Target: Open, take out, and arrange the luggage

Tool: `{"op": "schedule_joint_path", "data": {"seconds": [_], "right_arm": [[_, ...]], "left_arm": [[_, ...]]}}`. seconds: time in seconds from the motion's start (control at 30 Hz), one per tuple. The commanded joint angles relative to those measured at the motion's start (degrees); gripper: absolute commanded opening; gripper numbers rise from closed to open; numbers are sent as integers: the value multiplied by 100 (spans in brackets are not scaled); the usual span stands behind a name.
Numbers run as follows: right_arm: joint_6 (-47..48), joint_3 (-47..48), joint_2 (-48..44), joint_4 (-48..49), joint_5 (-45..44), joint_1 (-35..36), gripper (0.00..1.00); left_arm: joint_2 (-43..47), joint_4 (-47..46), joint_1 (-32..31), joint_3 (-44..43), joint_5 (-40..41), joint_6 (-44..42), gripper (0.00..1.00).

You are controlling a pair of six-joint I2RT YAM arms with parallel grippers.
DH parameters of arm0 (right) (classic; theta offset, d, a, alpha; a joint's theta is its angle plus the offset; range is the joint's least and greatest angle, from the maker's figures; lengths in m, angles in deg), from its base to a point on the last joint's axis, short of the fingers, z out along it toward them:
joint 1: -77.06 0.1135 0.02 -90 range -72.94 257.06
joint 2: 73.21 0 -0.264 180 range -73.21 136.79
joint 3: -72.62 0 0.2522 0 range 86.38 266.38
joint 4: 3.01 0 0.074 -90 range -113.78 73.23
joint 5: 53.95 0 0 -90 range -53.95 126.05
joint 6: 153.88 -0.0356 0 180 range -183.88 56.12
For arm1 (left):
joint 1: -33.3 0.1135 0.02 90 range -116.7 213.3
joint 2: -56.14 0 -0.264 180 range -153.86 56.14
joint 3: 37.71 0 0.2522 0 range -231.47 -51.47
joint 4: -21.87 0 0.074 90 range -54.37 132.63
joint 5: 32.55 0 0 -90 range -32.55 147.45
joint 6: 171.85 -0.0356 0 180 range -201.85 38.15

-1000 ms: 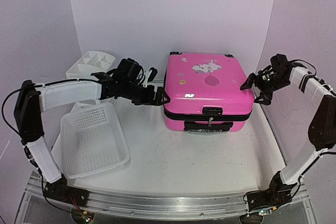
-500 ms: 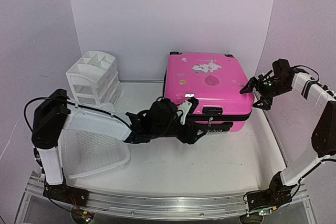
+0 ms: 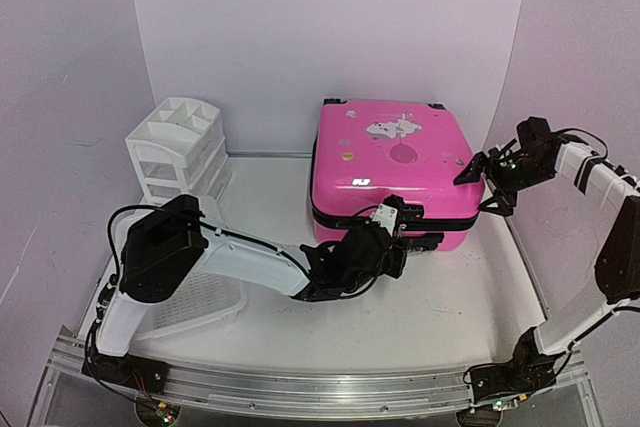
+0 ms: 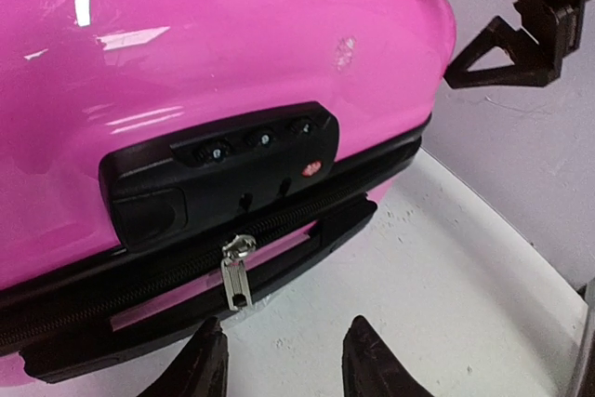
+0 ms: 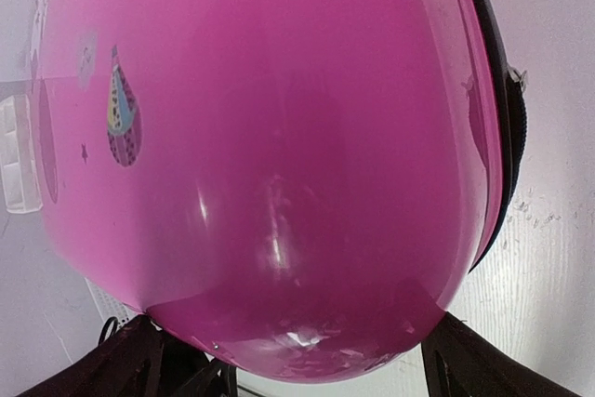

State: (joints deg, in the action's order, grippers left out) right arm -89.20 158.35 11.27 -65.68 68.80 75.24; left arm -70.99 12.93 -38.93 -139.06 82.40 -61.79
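Note:
The luggage (image 3: 395, 157), a bright-pink hard-shell suitcase, lies flat and zipped shut at the back of the table. Its black lock (image 4: 223, 165) and silver zipper pull (image 4: 237, 271) face the front. My left gripper (image 3: 393, 230) hovers low in front of that side. In the left wrist view this gripper (image 4: 284, 355) is partly open just below and right of the pull, with only table between the fingers. My right gripper (image 3: 478, 185) stands wide open with a finger on each side of the luggage's right corner (image 5: 297, 230).
A white mesh basket (image 3: 185, 302) lies at the front left, partly under my left arm. A white drawer organizer (image 3: 175, 142) stands at the back left. Walls close in behind and on both sides.
My left arm has swung from the luggage's left side round to its front, below the lock, and its jaws have narrowed. The right gripper has edged closer to the right corner.

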Motion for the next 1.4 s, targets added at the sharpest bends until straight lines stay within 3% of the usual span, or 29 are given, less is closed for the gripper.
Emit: {"op": "schedule_joint_path", "data": {"seconds": [0.0, 0.17, 0.4, 0.6, 0.8, 1.1, 1.37], "right_arm": [[45, -61, -256, -23, 51, 33, 98], [62, -66, -277, -23, 90, 31, 98], [89, -129, -360, -34, 91, 33, 98], [47, -134, -422, -23, 126, 33, 98], [10, -129, -515, -34, 88, 33, 98], [-190, -424, -760, -24, -147, 33, 98], [-1364, -1717, -1913, 330, -629, 33, 97]], "left_arm": [[-372, -323, -35, -597, 873, 8, 41], [-748, -318, -102, -1057, 1141, -292, 36], [-1149, -282, -135, -1543, 1691, -499, 20], [-1471, -165, -169, -1993, 2090, -675, 26], [-1649, 35, -169, -2321, 2300, -814, 18], [-1064, 40, -154, -1589, 2429, -869, 0], [-347, 20, 2, -666, 1217, -383, 0]]}}
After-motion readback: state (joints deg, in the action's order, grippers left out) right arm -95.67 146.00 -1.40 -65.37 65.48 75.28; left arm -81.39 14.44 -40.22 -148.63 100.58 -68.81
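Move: The zipper pull is about 4 cm ahead of my left hand, 2 cm to its right and 1 cm lower. The black lock is some 3 cm beyond the pull and 3 cm higher; the side handle runs about 4 cm below the pull, level with it. From my right hand the pull lies roughly 16 cm left, 8 cm back and 6 cm down, and the suitcase's near right corner is about 2 cm left and 3 cm below. I work my left hand about 4 cm forward, dipping and edging right to the zipper pull, turn it some 15-20 degrees counter-clockwise while its tips lift, and close the half-open fingers fully; then it shifts about 2 cm left and slightly down. My right hand, still wide open, draws back some 5 cm from the suitcase corner, mostly at the end. ##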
